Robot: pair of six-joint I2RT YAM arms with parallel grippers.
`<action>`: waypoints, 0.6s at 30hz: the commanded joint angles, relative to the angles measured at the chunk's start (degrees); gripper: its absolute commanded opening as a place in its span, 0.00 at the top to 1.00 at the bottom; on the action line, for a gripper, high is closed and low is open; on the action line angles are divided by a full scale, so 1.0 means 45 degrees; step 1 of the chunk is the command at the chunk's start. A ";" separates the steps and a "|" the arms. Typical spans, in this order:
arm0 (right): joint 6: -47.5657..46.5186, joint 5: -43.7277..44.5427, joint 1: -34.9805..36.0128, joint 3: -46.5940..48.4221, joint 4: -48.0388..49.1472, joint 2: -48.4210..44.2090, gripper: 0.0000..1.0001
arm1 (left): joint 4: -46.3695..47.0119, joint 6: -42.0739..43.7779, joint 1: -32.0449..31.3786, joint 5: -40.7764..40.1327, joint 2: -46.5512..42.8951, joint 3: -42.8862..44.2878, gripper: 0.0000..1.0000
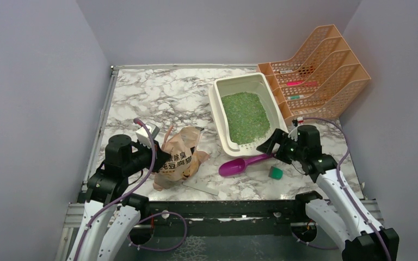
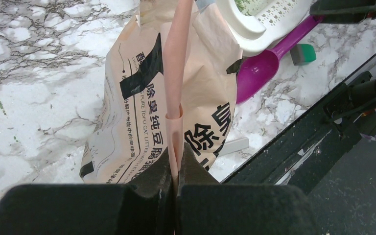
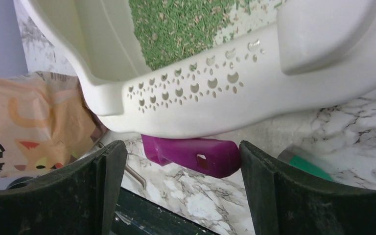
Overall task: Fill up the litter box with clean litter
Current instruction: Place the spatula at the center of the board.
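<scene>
The cream-white litter box (image 1: 216, 103) stands at the back right of the marble table, with clean litter (image 1: 245, 117) as green granules covering much of its floor. My right gripper (image 1: 269, 144) hovers at its near corner, open. In the right wrist view the fingers (image 3: 103, 176) straddle the raised handle end of a tilted magenta scoop (image 3: 191, 155) under the box's perforated wall (image 3: 196, 107); litter (image 3: 186, 24) shows above. My left gripper (image 2: 177, 156) is shut on the pink handle strap (image 2: 178, 73) of the tan paper bag (image 2: 142, 98), which stands at the near left (image 1: 179, 157).
An orange mesh file rack (image 1: 315, 70) holding pens stands right of the box. A small green block (image 1: 275, 173) lies near the scoop (image 1: 239, 166). A flat grey strip (image 1: 201, 187) lies by the bag at the table's near edge. Grey walls close in both sides.
</scene>
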 commanded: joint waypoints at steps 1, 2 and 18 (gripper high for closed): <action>0.0049 0.0936 0.0000 0.0913 -0.0572 -0.0152 0.11 | -0.0168 0.0113 0.0087 0.0006 0.0016 -0.0091 1.00; 0.0035 0.0900 -0.0011 0.1036 -0.0601 -0.0174 0.11 | -0.0162 0.0111 0.0087 -0.0011 0.0028 -0.0080 1.00; -0.1316 -0.3857 -0.0005 0.1641 0.3789 -0.0380 0.16 | -0.0158 0.0257 0.0077 0.0258 -0.0160 -0.0069 1.00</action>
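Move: The spatula's handle end is right at the right hand's open fingers, still propped up. Its middle lies about 8 cm left of that hand, 5 cm back and 4 cm below. The green block is roughly 9 cm back and 2 cm right; the litter box's middle is some 12 cm ahead and 8 cm left. From the left hand, the spatula is about 28 cm right, level forward, some 16 cm lower. Upward, about 7 cm, and slightly forward, the right hand draws away from the spatula with its fingers staying wide open, so the handle comes free of the right-hand finger. Towards the end the climb quickens and the fingers tip up some 15 degrees, beside the litter box's near rim. The left hand stays put, still pinching the bag's top. ##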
